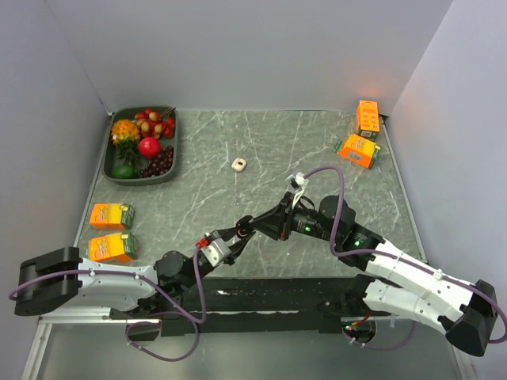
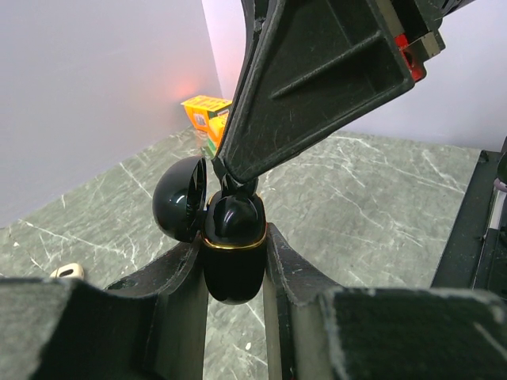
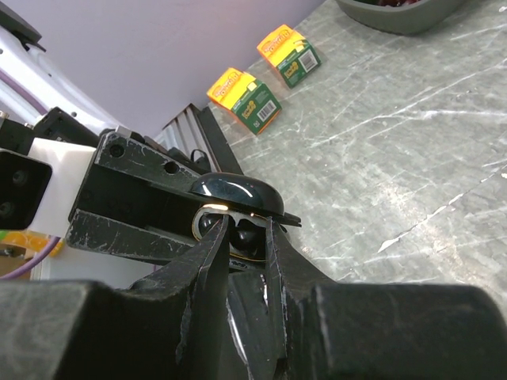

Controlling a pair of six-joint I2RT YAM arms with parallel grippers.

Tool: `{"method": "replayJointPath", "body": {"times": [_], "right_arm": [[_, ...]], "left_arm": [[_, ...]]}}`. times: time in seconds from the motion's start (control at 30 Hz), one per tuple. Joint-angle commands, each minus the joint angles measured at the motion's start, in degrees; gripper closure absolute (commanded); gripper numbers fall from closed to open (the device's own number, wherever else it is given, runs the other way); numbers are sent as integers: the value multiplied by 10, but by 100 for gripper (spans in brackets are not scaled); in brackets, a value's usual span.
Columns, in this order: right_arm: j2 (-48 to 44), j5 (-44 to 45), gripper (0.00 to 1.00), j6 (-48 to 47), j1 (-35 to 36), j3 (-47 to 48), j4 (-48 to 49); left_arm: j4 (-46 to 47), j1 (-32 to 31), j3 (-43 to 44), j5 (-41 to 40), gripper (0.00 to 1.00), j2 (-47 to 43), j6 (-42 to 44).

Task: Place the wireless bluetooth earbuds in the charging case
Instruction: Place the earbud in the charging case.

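Note:
The charging case (image 2: 232, 265) is glossy black with a gold rim. It stands upright between my left gripper's (image 2: 232, 247) fingers, which are shut on its sides, and its lid (image 2: 178, 194) is swung open to the left. In the top view both grippers meet above the table's near middle, left gripper (image 1: 236, 234) against right gripper (image 1: 250, 228). My right gripper (image 3: 247, 226) reaches into the case's mouth under the lid (image 3: 234, 194). Its tips are closed around a black earbud (image 3: 252, 237) at the opening. A second earbud (image 3: 208, 225) shows inside the rim to the left.
A dark tray (image 1: 111, 170) of fruit sits at the far left. Two orange cartons (image 1: 111, 215) (image 1: 111, 247) lie near the left edge and two more (image 1: 367, 117) (image 1: 358, 150) at the far right. A small pale object (image 1: 239, 164) lies mid-table.

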Motion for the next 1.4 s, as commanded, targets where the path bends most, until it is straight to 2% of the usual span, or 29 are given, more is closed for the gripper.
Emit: {"method": "replayJointPath", "body": {"times": [0.0,0.03,0.07,0.17,0.27,0.47,0.9,1.23,1.37], "right_arm": [[25,21,99,0,-2,-11,-31],[23,24,94,-1,-2,-10,-32],[21,27,83,-1,-2,-9,-36],[11,39,64,-1,-3,-3,-46],[2,50,54,-6,-2,8,-57],[-12,62,48,-13,-2,26,-74],[-59,73,43,-19,-2,36,-100],[-93,77,33,-27,-2,55,-129],[-97,78,33,-30,-2,57,-132]], "left_arm": [[127,-24,33,97,99,-20,-6],[127,-23,33,96,99,-20,-6],[126,-23,33,94,99,-19,-7],[127,-24,29,88,99,-15,-8],[129,-23,27,81,99,-9,-10],[134,-23,26,70,99,3,-13],[130,-23,21,38,99,10,-18],[138,-24,19,22,99,22,-27],[134,-23,20,22,99,17,-32]]}}
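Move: The right hand still has the earbud pinched in the mouth of the open charging case, whose middle lies about 2 cm to its left and 1 cm below. The open lid stands roughly 3 cm left, 2 cm ahead and 1 cm above; the other earbud sits about 2 cm back and 1 cm left, 1 cm down. From the left hand, which grips the case, its middle is about 1 cm ahead, 1 cm right and 1 cm up. The right fingers let go of the earbud, opening from a narrow pinch to about two-thirds wide, while the hand at first sinks barely half a centimetre, then draws off to the right, away from the case, by about 3.5 cm and rises some 2 cm as it clears. The left hand keeps its grip on the case throughout, easing it about 2 cm back and 1 cm right with a slight clockwise turn, then lifting it about 1 cm at the end. ##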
